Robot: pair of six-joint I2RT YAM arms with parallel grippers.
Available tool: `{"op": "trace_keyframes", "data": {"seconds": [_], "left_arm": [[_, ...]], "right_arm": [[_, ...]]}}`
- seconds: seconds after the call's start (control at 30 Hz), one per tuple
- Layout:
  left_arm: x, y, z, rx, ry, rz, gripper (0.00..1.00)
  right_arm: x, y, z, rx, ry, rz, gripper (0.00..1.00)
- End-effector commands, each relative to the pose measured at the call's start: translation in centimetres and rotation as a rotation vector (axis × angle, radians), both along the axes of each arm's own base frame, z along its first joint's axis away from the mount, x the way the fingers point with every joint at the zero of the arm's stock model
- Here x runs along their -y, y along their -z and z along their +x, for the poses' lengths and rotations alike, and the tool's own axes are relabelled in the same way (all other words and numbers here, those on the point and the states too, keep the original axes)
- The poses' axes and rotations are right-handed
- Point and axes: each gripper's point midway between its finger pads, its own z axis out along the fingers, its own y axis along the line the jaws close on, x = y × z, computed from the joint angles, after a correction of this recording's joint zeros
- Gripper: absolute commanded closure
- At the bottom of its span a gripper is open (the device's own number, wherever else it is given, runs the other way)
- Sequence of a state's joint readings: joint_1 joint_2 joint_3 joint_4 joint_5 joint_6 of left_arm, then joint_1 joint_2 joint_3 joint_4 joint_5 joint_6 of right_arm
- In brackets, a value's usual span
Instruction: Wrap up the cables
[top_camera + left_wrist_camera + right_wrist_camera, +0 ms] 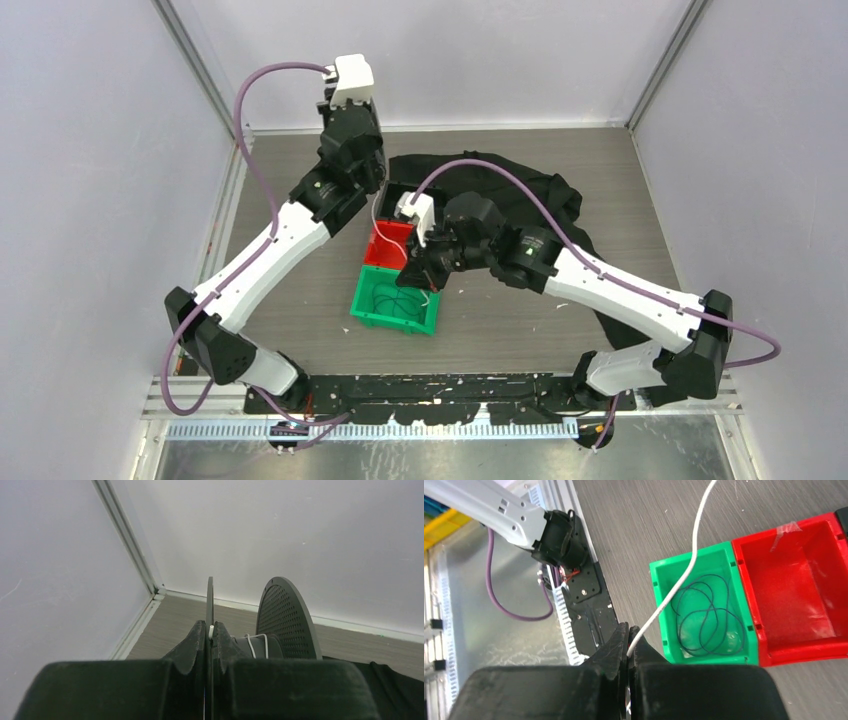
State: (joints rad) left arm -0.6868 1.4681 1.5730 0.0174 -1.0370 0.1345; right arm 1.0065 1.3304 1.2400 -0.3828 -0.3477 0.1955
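Note:
In the left wrist view my left gripper (210, 630) is shut on the thin front flange (210, 597) of a dark grey spool. A short white cable end (211, 630) is pinched against that flange. A couple of turns of white cable (257, 645) lie round the spool's hub, in front of its perforated back disc (287, 615). My right gripper (629, 632) is shut on the white cable (685, 572), which runs up from its fingertips across the green bin (655, 580). From above, the cable (378, 215) spans between the two grippers, with the right gripper (418, 268) over the bins.
The green bin (372, 310) holds thin dark cable loops (704, 615). A red bin (794, 580) adjoins it, and a black bin lies behind. A black cloth (545, 195) covers the back right of the table. The enclosure's white walls stand close on three sides.

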Motion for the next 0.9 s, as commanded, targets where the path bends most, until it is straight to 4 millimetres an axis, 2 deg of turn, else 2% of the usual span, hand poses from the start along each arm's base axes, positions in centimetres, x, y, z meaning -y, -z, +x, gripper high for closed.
{"op": "trace_keyframes", "data": {"seconds": [0.0, 0.07, 0.2, 0.3, 0.53, 0.73, 0.87], "left_arm": [[0.4, -3.1, -1.0, 0.089, 0.070, -0.053, 0.99], [1.6, -2.3, -0.9, 0.040, 0.154, 0.002, 0.99], [3.9, 0.4, -0.6, -0.100, 0.304, 0.127, 1.00], [4.9, 2.0, -1.1, -0.163, 0.390, 0.167, 0.99], [7.9, 5.2, -3.5, -0.298, 0.654, 0.225, 0.99], [9.7, 7.6, -5.7, -0.380, 0.828, 0.252, 0.99], [10.5, 7.8, -7.7, -0.391, 0.941, 0.246, 0.99]], "right_arm": [[2.5, -4.3, -0.9, 0.169, -0.094, -0.036, 1.00], [2.8, -6.3, -0.1, 0.257, -0.083, -0.024, 1.00], [3.2, -9.5, 2.3, 0.398, -0.013, 0.024, 1.00], [3.5, -10.9, 4.2, 0.445, 0.048, 0.072, 1.00], [5.6, -13.5, 8.7, 0.460, 0.193, 0.167, 1.00], [7.4, -13.2, 12.3, 0.442, 0.273, 0.160, 1.00], [8.7, -11.9, 14.6, 0.411, 0.322, 0.136, 1.00]]}}
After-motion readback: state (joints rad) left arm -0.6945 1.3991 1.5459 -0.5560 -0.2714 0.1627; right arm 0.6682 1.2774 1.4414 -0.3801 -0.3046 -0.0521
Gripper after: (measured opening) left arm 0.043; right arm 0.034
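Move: The grey spool, already pinched by one flange in the left fingers, has its middle about 3 cm ahead, 4 cm right and 7 cm below the left hand. From the right hand, already holding the white cable, the spool is some 26 cm ahead, 10 cm left and 10 cm up. The green crate sits roughly 6 cm ahead of the right hand and 23 cm below, with the red crate 18 cm ahead, both about level sideways. The white cable stays pinched in the right fingers and is carried up about 10 cm, then forward some 13 cm and right 8 cm, nearing the spool, while that wrist rolls and swings a little clockwise. The left hand keeps its grip on the flange, sinks about 10 cm and goes as far right, easing back late, turning some 45 degrees clockwise and tipping down. ##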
